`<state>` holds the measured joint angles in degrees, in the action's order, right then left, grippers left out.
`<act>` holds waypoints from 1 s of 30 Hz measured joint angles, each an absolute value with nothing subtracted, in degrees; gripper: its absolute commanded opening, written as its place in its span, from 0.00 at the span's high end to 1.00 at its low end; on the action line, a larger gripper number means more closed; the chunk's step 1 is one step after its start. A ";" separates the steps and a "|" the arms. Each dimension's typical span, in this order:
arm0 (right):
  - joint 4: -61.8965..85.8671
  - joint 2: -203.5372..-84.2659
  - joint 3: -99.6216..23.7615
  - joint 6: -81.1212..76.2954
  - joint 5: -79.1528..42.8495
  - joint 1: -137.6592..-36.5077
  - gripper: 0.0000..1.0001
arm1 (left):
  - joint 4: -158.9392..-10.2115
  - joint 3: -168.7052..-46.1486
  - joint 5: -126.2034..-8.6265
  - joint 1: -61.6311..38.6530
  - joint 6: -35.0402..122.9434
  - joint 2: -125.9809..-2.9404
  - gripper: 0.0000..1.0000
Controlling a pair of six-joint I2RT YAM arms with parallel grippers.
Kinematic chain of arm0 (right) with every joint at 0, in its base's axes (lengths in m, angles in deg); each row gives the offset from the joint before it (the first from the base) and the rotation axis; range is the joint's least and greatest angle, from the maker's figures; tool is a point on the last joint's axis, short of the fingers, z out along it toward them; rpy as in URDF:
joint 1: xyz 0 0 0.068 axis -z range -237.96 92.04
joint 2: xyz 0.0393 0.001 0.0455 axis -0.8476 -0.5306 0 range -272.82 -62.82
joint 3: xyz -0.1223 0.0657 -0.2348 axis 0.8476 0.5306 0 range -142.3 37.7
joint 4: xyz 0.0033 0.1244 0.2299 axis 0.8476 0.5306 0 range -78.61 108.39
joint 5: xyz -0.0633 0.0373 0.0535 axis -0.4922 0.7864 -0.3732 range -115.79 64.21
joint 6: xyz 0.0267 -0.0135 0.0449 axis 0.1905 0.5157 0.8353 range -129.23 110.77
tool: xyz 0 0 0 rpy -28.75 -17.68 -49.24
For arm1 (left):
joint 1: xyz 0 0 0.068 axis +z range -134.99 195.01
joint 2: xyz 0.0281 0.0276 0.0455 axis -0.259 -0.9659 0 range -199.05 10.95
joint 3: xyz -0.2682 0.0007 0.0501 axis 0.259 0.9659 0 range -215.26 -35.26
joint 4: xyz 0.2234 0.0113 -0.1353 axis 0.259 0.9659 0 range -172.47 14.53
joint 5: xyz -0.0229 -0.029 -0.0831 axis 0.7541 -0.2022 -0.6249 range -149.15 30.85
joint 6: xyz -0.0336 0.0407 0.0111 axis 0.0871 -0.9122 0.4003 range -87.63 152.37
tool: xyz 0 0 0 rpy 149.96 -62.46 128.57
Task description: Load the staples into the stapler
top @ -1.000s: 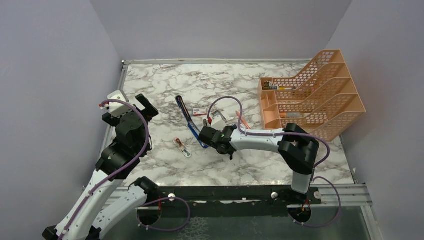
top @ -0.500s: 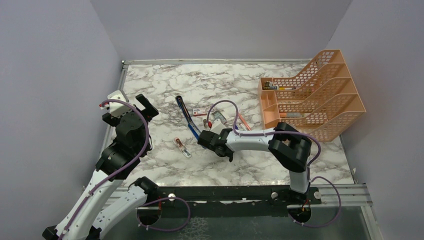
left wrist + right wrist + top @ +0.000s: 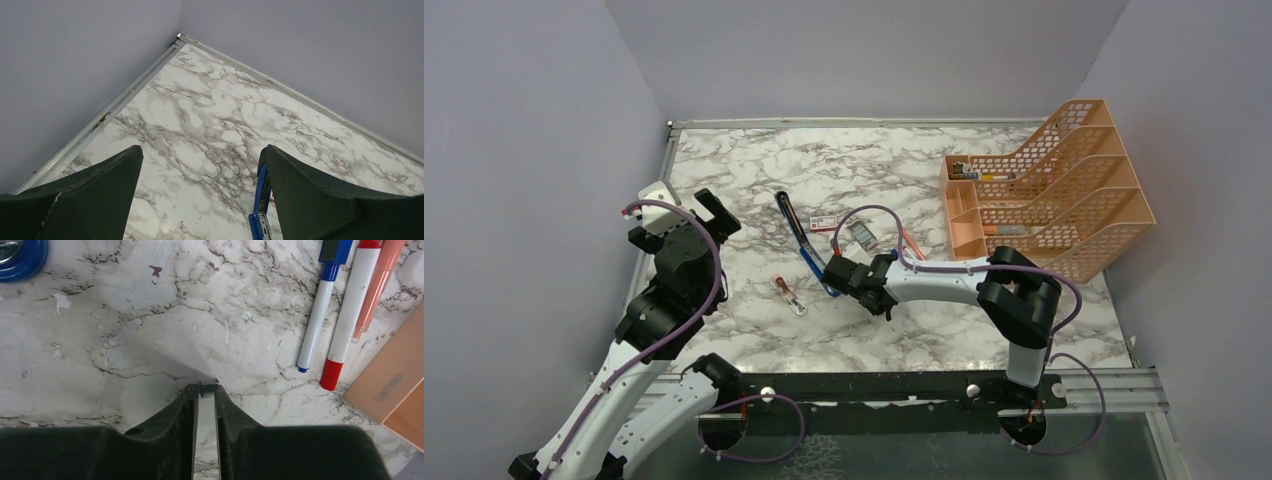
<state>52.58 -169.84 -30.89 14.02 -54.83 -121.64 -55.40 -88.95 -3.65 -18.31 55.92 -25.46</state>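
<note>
The stapler (image 3: 806, 245) lies opened out on the marble, its dark part reaching back and its blue part (image 3: 261, 205) coming forward. My right gripper (image 3: 838, 272) hovers low just right of the stapler's near blue end (image 3: 19, 259). It is shut on a small grey strip of staples (image 3: 209, 388) held at the fingertips. The red-and-white staple box sleeve (image 3: 823, 222) and its grey tray (image 3: 861, 234) lie just behind. My left gripper (image 3: 200, 155) stands open and empty, raised at the table's left side (image 3: 676, 222).
A blue-capped pen (image 3: 320, 305), a red-capped pen (image 3: 350, 315) and an orange pen (image 3: 377, 287) lie right of my right fingers, beside the orange file rack's front corner. An orange mesh file rack (image 3: 1049, 190) fills the back right. A small red-and-silver item (image 3: 788, 294) lies left of the stapler.
My right wrist shifted slightly beside the stapler's near end. The left arm has not moved.
</note>
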 measured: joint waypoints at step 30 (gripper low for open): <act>48.10 -161.32 -27.35 14.67 -36.91 -109.97 0.49 | -55.42 -88.80 -4.72 -18.31 55.94 -26.42 0.07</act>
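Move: The small grey piece of staples lies right at the right fingertips, between their tips, barely 1 cm below the hand point. From that hand, the stapler's near blue end is about 9 cm left and 1 cm ahead; the blue marker is some 5 cm ahead and 3 cm right, with the red-tipped marker 2 cm further right. The grey case is roughly 10 cm ahead, 4 cm left. The staples are about 29 cm right, 4 cm back and 32 cm below the left hand. The little piece of staples is let free from between the right fingertips: the hand first slides low about 1.5 cm back and left, then rises some 3 cm while swinging about 4 cm forward and right, and finally eases down and back a centimetre, hovering over the piece. The fingers open from nearly shut to about half, while the wrist tilts some 20 degrees. ##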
